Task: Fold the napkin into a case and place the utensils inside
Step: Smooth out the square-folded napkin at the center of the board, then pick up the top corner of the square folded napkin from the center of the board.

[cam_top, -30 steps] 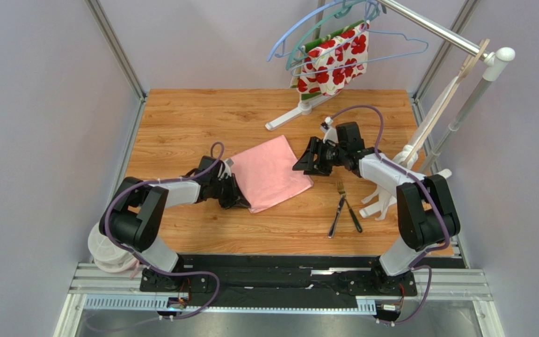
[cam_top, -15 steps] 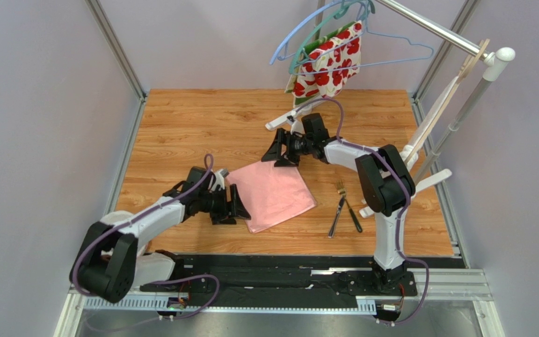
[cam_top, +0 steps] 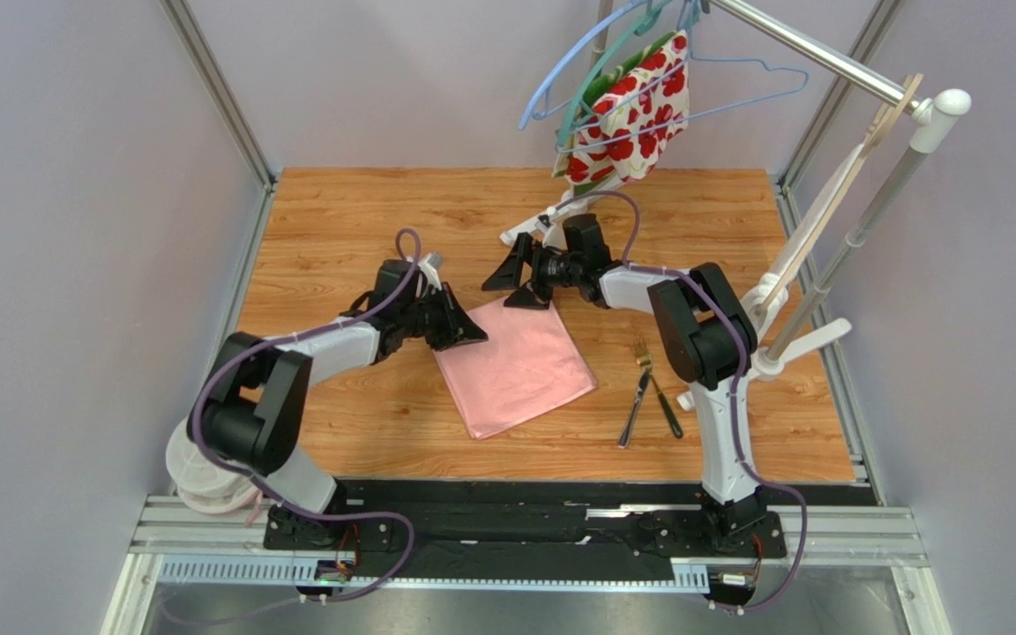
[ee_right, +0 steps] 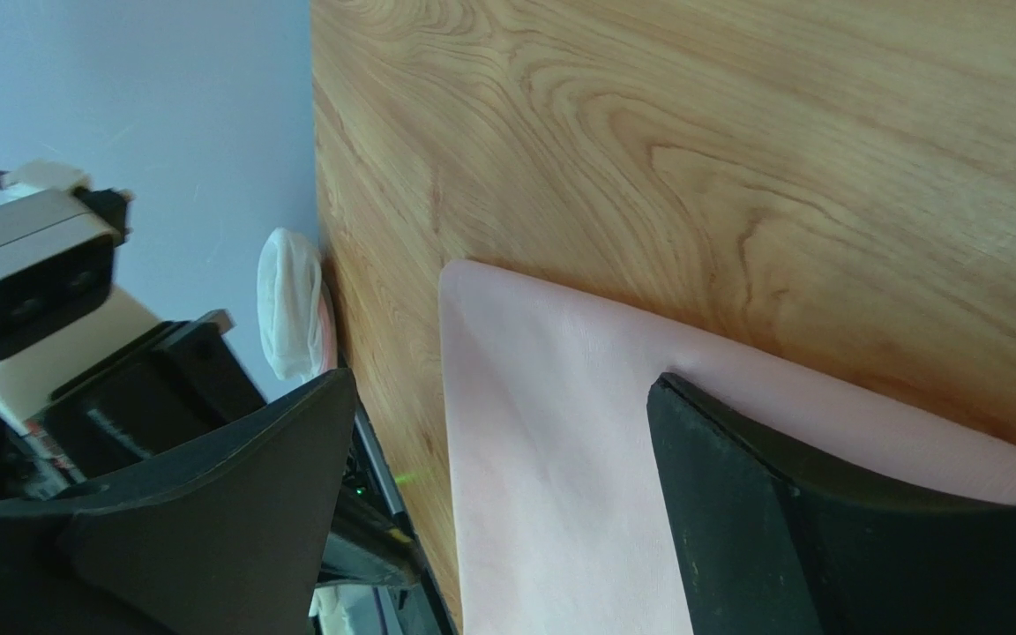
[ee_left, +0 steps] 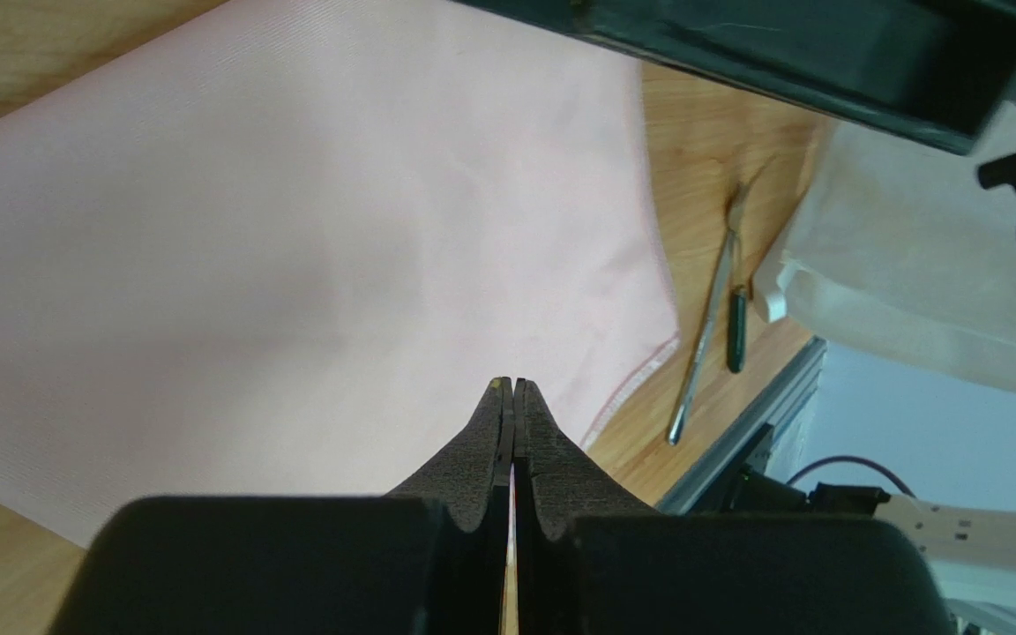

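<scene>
The light-pink napkin (cam_top: 516, 367) lies flat as a tilted square on the wooden table. My left gripper (cam_top: 464, 327) is at its left corner, jaws shut. In the left wrist view the shut fingertips (ee_left: 513, 386) sit over the pink napkin (ee_left: 275, 225); I cannot tell whether any cloth is pinched. My right gripper (cam_top: 516, 281) hangs open over the napkin's far corner, and the right wrist view shows its gripper (ee_right: 500, 384) straddling the napkin (ee_right: 566, 450). The utensils lie to the napkin's right: a fork (cam_top: 637, 388) and a darker thin piece (cam_top: 667, 412), also seen as fork (ee_left: 706, 338) and dark piece (ee_left: 736, 331).
A red-and-white floral cloth (cam_top: 626, 122) hangs on hangers from a rail at the back. The rack's white foot (cam_top: 536, 221) lies just behind my right gripper. White stand legs (cam_top: 792, 347) sit at the right edge. A white cloth (cam_top: 202, 479) lies by the left arm's base.
My left gripper went from the napkin's near-left corner to its left corner, opening and shutting on the way. My right gripper swung left to the far corner and opened wider.
</scene>
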Robot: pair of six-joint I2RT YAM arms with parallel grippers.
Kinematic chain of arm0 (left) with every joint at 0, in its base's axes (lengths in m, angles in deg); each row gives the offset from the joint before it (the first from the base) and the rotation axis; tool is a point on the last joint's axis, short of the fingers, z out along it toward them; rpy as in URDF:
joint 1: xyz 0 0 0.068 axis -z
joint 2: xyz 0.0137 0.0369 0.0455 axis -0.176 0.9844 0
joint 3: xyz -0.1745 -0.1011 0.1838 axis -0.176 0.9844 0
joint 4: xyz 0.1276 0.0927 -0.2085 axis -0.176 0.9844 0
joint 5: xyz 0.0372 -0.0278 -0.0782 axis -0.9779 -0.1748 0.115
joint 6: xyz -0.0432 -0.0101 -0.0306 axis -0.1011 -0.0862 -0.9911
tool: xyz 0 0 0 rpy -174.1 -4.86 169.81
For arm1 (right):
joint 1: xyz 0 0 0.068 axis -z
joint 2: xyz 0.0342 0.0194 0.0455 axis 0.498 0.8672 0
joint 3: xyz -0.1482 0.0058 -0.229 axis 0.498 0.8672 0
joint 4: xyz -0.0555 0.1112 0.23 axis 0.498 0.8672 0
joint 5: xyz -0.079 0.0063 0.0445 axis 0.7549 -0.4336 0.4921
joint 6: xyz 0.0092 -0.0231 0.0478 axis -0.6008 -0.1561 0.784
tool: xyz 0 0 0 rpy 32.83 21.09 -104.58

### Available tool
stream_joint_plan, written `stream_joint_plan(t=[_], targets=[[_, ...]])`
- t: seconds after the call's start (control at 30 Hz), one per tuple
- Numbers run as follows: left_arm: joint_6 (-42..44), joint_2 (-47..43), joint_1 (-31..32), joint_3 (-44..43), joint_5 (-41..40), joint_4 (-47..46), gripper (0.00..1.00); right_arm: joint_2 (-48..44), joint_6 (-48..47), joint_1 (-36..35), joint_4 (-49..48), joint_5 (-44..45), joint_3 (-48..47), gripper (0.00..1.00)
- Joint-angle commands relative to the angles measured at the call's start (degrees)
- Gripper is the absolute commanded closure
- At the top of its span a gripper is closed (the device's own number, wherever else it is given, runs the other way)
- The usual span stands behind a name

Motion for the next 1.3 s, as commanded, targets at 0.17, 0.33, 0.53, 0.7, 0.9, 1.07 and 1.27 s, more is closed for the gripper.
stream_joint_plan(t=[0.17,0.33,0.53,0.7,0.9,1.07,1.27], targets=[[-1.8,9.8,-2.7,6.4,-1.4,-5.7,1.0,4.8,4.9,1.7,-9.3,-0.2,-0.9,0.16],[-2.3,14.3,-3.2,6.1,-4.8,0.6,1.0,6.3,5.7,3.6,-9.3,1.9,-0.3,0.16],[0.2,14.3,-5.6,6.9,-7.4,2.3,1.0,7.6,7.3,7.2,-11.0,3.1,0.6,0.16],[6.6,11.3,-6.7,4.5,-9.3,7.8,1.0,8.2,5.8,10.6,-8.6,1.7,-1.6,0.17],[18.9,0.3,-2.8,-2.5,-12.4,16.6,0.84,-0.5,-3.4,9.3,14.5,7.2,-3.2,0.2],[20.9,-7.2,7.3,-5.1,-17.3,17.5,0.46,-10.0,-9.4,6.7,33.5,18.7,-3.5,0.19],[22.6,-3.9,24.5,-10.8,-28.6,19.3,0.46,-20.8,-14.2,5.9,46.4,34.4,3.5,0.18]])
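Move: The folded napkin's middle lies about 5 cm back and 5 cm to the right of the left hand, some 8 cm below it. From the right hand that middle is roughly 14 cm back, 3 cm to the right and 6 cm lower. The utensils lie about 27 cm to the right and 20 cm back from the right hand. The rack foot lies some 16 cm ahead of that hand and 11 cm to its right. The napkin gets the left hand's shut fingertips, which sink about 8 cm onto its left part and press, sliding left and slightly forward. They then lift, open about halfway and swing right and back over it. The right hand, fingers staying wide, dips 2 cm and sweeps about 10 cm forward-right, then draws back and further right, rising and rolling some 25 degrees. ##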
